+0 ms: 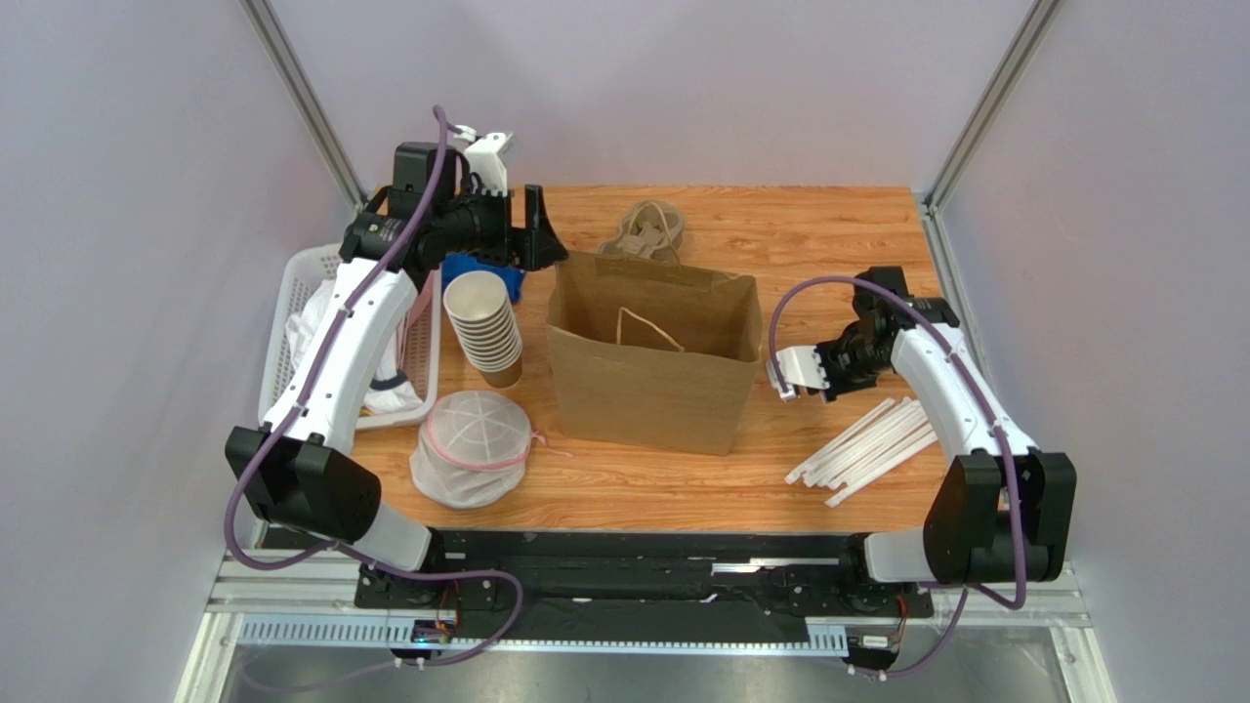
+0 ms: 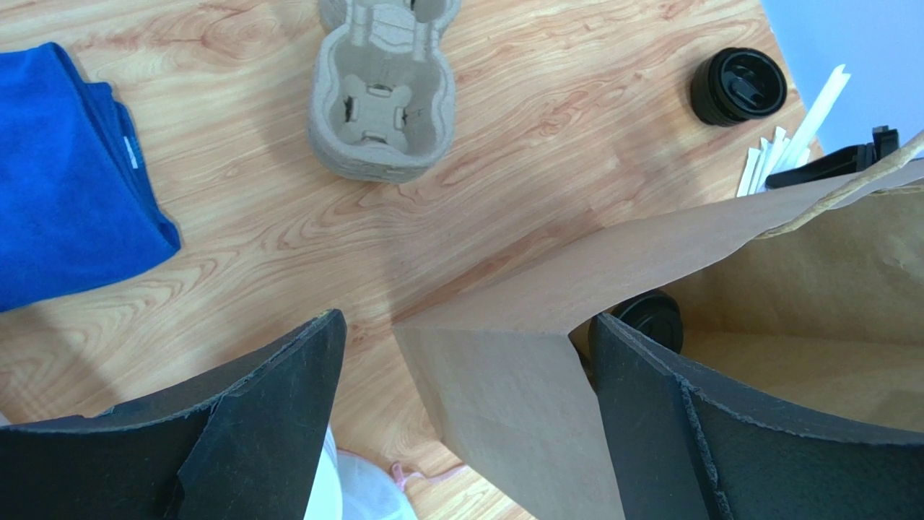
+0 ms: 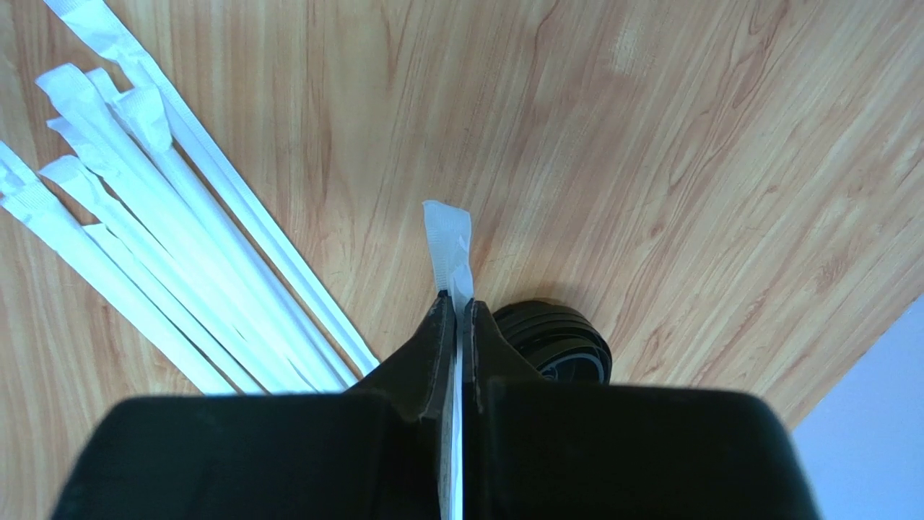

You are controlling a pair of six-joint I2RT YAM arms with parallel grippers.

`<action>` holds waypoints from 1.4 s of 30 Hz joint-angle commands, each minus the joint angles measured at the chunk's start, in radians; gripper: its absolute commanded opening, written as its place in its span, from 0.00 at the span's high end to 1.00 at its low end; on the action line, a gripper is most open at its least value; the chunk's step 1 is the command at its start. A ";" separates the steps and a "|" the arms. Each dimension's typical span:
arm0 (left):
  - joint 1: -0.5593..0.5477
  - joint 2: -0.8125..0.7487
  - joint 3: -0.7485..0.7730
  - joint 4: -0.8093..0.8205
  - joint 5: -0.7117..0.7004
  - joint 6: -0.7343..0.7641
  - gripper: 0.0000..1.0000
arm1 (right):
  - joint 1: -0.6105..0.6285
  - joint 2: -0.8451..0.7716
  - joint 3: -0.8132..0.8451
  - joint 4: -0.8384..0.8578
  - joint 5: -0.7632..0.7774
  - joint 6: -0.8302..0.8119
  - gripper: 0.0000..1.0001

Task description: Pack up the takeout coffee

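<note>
The open brown paper bag (image 1: 653,366) stands mid-table. Inside it a round black lid (image 2: 651,316) shows, partly behind my finger; this looks like the takeout coffee, its cup hidden. My left gripper (image 2: 466,325) hovers open above the bag's rear left corner (image 2: 510,358), its fingers to either side of that corner and apart from it; in the top view the left gripper (image 1: 531,217) sits at the back left. My right gripper (image 3: 456,309) is shut on a white paper-wrapped straw (image 3: 449,244), right of the bag in the top view (image 1: 785,378).
A loose black lid (image 3: 559,338) lies under the right gripper, also in the left wrist view (image 2: 738,87). Several wrapped straws (image 1: 866,447) lie right. A cup stack (image 1: 484,330), netted lids (image 1: 473,447), white basket (image 1: 301,315), blue cloth (image 2: 65,173) and pulp carrier (image 2: 380,87) surround the bag.
</note>
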State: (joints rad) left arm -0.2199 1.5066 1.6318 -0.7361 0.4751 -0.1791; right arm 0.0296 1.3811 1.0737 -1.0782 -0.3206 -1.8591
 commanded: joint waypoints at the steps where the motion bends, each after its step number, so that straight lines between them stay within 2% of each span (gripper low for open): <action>1: 0.008 0.001 0.017 0.035 0.037 -0.019 0.09 | 0.006 -0.005 0.029 -0.049 -0.055 0.049 1.00; 4: 0.007 -0.009 0.008 0.037 0.037 -0.019 0.10 | 0.006 0.036 0.057 -0.049 -0.060 0.127 0.99; 7: 0.008 -0.025 -0.012 0.038 0.034 -0.017 0.10 | 0.006 0.071 0.061 -0.016 -0.072 0.175 0.91; 8: 0.008 -0.028 -0.015 0.037 0.031 -0.017 0.10 | 0.007 0.079 0.060 -0.006 -0.072 0.181 0.83; 11: 0.008 -0.039 -0.024 0.023 0.022 -0.008 0.10 | 0.007 0.104 0.066 0.012 -0.057 0.218 0.76; 23: 0.008 -0.059 -0.049 0.014 0.008 0.000 0.10 | -0.011 0.177 0.068 0.057 -0.012 0.275 0.73; 30: 0.008 -0.060 -0.044 -0.003 -0.006 0.015 0.10 | -0.052 0.214 -0.006 0.152 0.012 0.227 0.71; 35: 0.008 -0.052 -0.038 -0.016 -0.006 0.018 0.10 | -0.065 0.257 0.011 0.158 0.017 0.230 0.72; 42: 0.008 -0.042 -0.030 -0.023 -0.006 0.020 0.10 | -0.066 0.254 -0.047 0.175 0.040 0.210 0.72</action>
State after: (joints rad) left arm -0.2199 1.4845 1.5887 -0.7250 0.4774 -0.1768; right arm -0.0360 1.6421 1.0576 -0.9287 -0.2920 -1.6211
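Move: My right hand, shut on the straws, hangs about 10 cm above a bare patch of table just under it, some 3 cm to its right and 1 cm ahead. The straw pile lies on the wood 6 cm back and 6 cm to the right; the black lid stands roughly 8 cm ahead and 5 cm right. The paper bag's middle is 23 cm to the left and 2 cm ahead. From my left hand the bare patch is about 39 cm right, 9 cm back and 29 cm down. I open my right fingers by about a quarter while still high, letting go of the straws over the bare table beside the pile, and follow them down about 7 cm. Meanwhile I turn the wrist some 15 degrees clockwise and tilt it slightly, then ease a little right and forward, the part-open fingertips coming down over the loose straws. ##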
